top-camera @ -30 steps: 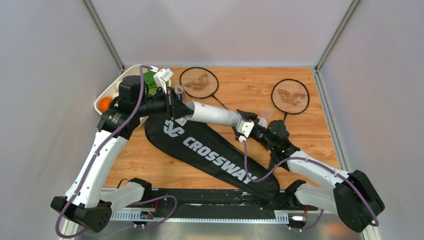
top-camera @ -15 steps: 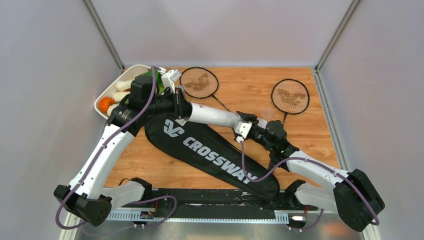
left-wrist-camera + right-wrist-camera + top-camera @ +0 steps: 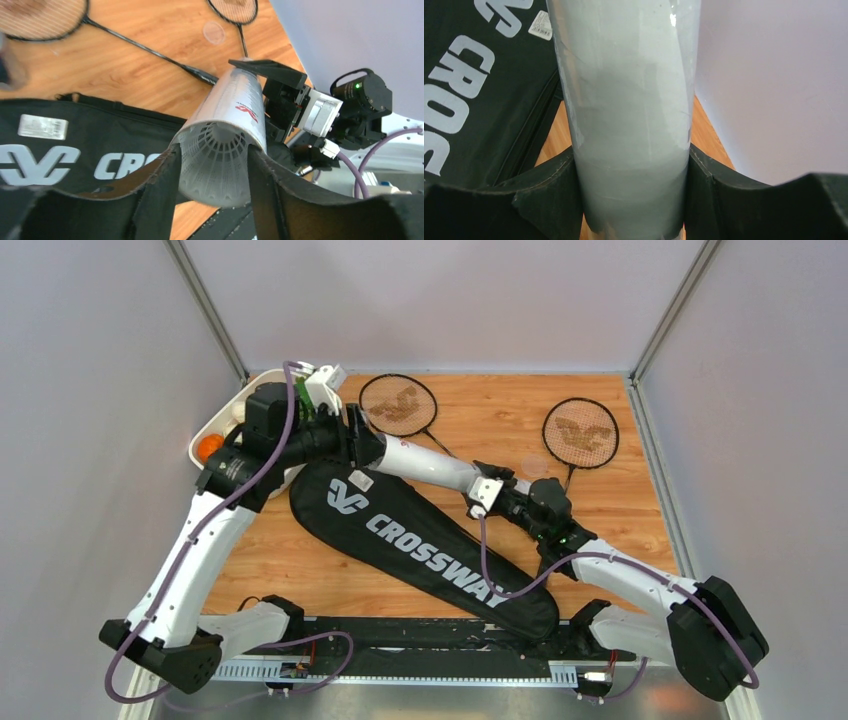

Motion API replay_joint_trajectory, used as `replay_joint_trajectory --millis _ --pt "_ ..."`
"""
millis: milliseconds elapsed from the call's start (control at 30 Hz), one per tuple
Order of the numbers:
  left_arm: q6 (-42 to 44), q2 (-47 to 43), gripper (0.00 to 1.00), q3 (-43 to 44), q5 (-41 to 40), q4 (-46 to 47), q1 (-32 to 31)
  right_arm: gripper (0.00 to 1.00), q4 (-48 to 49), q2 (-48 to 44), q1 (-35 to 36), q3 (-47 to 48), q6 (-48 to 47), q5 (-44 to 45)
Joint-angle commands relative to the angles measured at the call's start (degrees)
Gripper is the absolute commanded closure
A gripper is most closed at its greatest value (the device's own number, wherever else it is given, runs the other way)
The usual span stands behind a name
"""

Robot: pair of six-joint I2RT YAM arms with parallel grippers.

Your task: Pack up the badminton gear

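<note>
The white tube (image 3: 430, 468) is held tilted above the black CROSSWAY bag (image 3: 420, 540), and my right gripper (image 3: 490, 488) is shut on its right end (image 3: 624, 100). My left gripper (image 3: 358, 445) is at the tube's open left end. In the left wrist view a white shuttlecock (image 3: 217, 165) sits in the tube's mouth (image 3: 237, 100), skirt outward. My left gripper (image 3: 212, 175) stands open with a finger on each side of it. Two dark-framed rackets (image 3: 398, 405) (image 3: 580, 432) lie on the wood behind.
A white tray (image 3: 215, 425) of vegetables stands at the back left, just behind my left wrist. A small clear disc (image 3: 535, 468) lies on the wood near the right racket's handle. Grey walls close in the left, back and right.
My left fingers have spread apart around the shuttlecock at the tube's mouth, and the left wrist has moved a little toward the back. The right gripper keeps its hold on the tube.
</note>
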Motion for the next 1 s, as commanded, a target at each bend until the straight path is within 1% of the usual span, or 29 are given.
replay_joint_trajectory --millis 0,33,100,233,367,433,467,500,533,567,600,667,700,767,867,933,967 --pt "1.32 -2.84 0.36 7.84 -8.61 -4.44 -0.27 0.57 4.43 -0.93 0.49 3.97 4.98 -0.18" --pt "1.01 -3.26 0.3 8.11 -9.81 -4.23 -0.27 0.57 4.56 -0.89 0.45 4.05 5.83 -0.65" --pt "0.21 -4.76 0.25 8.42 -11.07 -3.3 -0.27 0.57 4.86 -1.0 0.45 4.23 8.04 -1.17" --pt "-1.4 -9.09 0.23 6.62 -13.13 0.05 -0.27 0.57 6.07 -1.41 0.45 4.32 12.83 -1.65" --pt "-2.16 -13.77 0.23 0.63 -12.38 6.61 -0.25 0.58 7.82 -2.05 0.45 4.06 18.0 -1.26" --pt "-2.24 -16.26 0.24 -4.23 -10.42 11.83 -0.26 0.59 8.0 -2.03 0.45 5.05 22.76 0.12" --pt "-2.31 -17.22 0.24 -8.13 -9.55 16.7 -0.25 0.59 7.8 -1.95 0.45 5.68 25.32 -0.33" --pt "-2.5 -18.92 0.24 -10.42 -7.47 19.26 -0.26 0.59 7.92 -1.86 0.45 6.14 27.75 -1.24" --pt "-2.62 -19.74 0.24 -14.91 -6.32 24.84 -0.27 0.59 8.45 -1.74 0.45 6.43 29.99 -2.21" --pt "-2.49 -20.89 0.24 -16.89 -4.01 27.63 -0.27 0.6 9.29 -1.72 0.51 6.48 32.26 -2.97" --pt "-2.35 -21.34 0.24 -20.37 -2.09 32.12 -0.27 0.6 10.25 -1.72 0.58 6.33 34.32 -3.28" --pt "-1.76 -21.71 0.24 -24.47 0.36 37.55 -0.27 0.62 12.37 -1.66 0.61 6.28 40.62 -2.84" --pt "-1.75 -21.48 0.24 -25.58 1.11 38.99 -0.25 0.62 12.6 -1.52 0.62 6.63 44.1 -3.19" --pt "-2.32 -20.5 0.23 -28.37 2.92 44.88 -0.25 0.62 13.86 -1.16 1.43 7.0 48.83 -4.89" --pt "-4.01 -18.29 0.21 -31.63 7.42 50.75 -0.28 0.61 18.2 -1.11 4.07 5.6 51.63 -4.94" --pt "-6.39 -15.96 0.21 -33.51 11.06 56.73 -0.33 0.6 20.3 -0.44 4.89 5.57 54.69 -5.45" --pt "-8.16 -15.4 0.21 -34.96 12.22 61.76 -0.52 0.6 20.71 0.19 4.88 6.01 56.26 -6.1"
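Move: My right hand already grips the white tube; its open mouth, with a shuttlecock inside, lies about 13 cm left, 12 cm up and 2 cm back from it. From my left hand the mouth is about 2 cm ahead, 3 cm right and 3 cm lower. The black bag's middle is some 17 cm below my right hand, 9 cm back and 7 cm left; the left racket's head lies 22 cm ahead of it, 12 cm left and 18 cm down. I draw my left hand off the tube's mouth, spreading its fingers wider as it rises about 8 cm and swings left, then bring it back down and right beside the tube with the fingertips tipped up. My right hand keeps its grip and turns the tube mouth-up by some 45 degrees, faster towards the end, lifting it while drifting left and a little back. ##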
